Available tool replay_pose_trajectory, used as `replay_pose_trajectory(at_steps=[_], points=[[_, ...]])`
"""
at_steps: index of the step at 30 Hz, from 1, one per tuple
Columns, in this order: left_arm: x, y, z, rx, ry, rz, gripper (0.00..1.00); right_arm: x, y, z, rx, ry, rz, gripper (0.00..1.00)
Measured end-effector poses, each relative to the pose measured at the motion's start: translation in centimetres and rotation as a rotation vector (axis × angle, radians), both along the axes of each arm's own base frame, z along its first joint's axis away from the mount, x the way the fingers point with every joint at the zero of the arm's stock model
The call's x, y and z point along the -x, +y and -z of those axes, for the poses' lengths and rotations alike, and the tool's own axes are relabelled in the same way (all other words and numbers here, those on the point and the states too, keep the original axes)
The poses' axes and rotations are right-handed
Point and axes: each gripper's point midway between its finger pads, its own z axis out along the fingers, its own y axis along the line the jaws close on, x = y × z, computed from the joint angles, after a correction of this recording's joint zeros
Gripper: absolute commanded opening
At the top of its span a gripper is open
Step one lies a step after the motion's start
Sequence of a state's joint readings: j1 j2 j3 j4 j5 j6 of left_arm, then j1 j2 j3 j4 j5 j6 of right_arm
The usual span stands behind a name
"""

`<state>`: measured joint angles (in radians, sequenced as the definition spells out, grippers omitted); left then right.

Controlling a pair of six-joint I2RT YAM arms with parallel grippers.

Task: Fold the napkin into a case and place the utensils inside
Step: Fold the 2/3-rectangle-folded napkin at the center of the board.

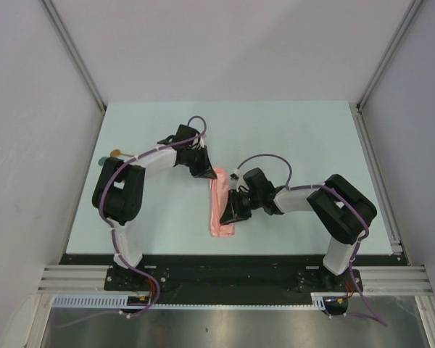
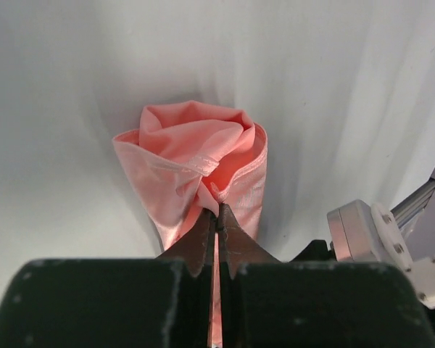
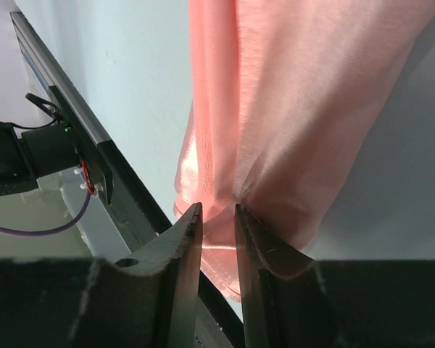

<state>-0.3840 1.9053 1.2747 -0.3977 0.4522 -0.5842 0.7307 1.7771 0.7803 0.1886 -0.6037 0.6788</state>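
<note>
The napkin (image 1: 221, 210) is a salmon-pink cloth folded into a narrow strip in the middle of the table, running from far to near. My left gripper (image 1: 209, 174) is at its far end, shut on a bunched-up fold of the napkin (image 2: 196, 159), with the jaws (image 2: 217, 209) pressed together on the cloth. My right gripper (image 1: 228, 216) is over the near end. Its jaws (image 3: 217, 210) stand narrowly apart with the napkin (image 3: 290, 109) lying loose beneath them. Two small spoons (image 1: 116, 154) lie at the table's far left edge, away from both grippers.
The pale green table (image 1: 290, 138) is bounded by a black rail (image 3: 94, 159) along the near edge, close to the napkin's near end. Grey walls and metal frame posts (image 1: 76, 54) enclose the sides and back. Purple cables loop above both wrists.
</note>
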Motion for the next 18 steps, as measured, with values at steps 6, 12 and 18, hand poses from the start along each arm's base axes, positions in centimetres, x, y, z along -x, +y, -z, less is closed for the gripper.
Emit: replay_pose_trajectory(at_steps=[6, 12, 18], points=[[-1.1, -0.9, 1.3, -0.014, 0.017, 0.010, 0.00, -2.0, -0.2, -1.0, -0.003, -0.018, 0.030, 0.41], [-1.7, -0.8, 1.4, -0.034, 0.004, 0.006, 0.21, -7.2, -0.6, -3.4, -0.006, -0.118, 0.106, 0.50], [-2.0, -0.5, 1.1, -0.060, -0.011, 0.008, 0.39, -12.7, -0.4, -4.8, -0.020, -0.216, 0.166, 0.48]])
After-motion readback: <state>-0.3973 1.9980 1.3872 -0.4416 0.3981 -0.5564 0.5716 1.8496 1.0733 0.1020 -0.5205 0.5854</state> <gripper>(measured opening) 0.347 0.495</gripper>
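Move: The left hand still pinches the napkin's bunched far end, whose middle lies about 1 cm ahead, 2 cm right and 2 cm below it; the near end lies some 19 cm back and 2 cm right of this hand, about 4 cm lower. From the right hand, low over the napkin, the far end is roughly 14 cm ahead and 2 cm left, the near end 5 cm back and 1 cm left, both about 1 cm below. Right hand sweeps some 13 cm forward, rising, towards the napkin's far end; left eases forward, down and unpinches it. ##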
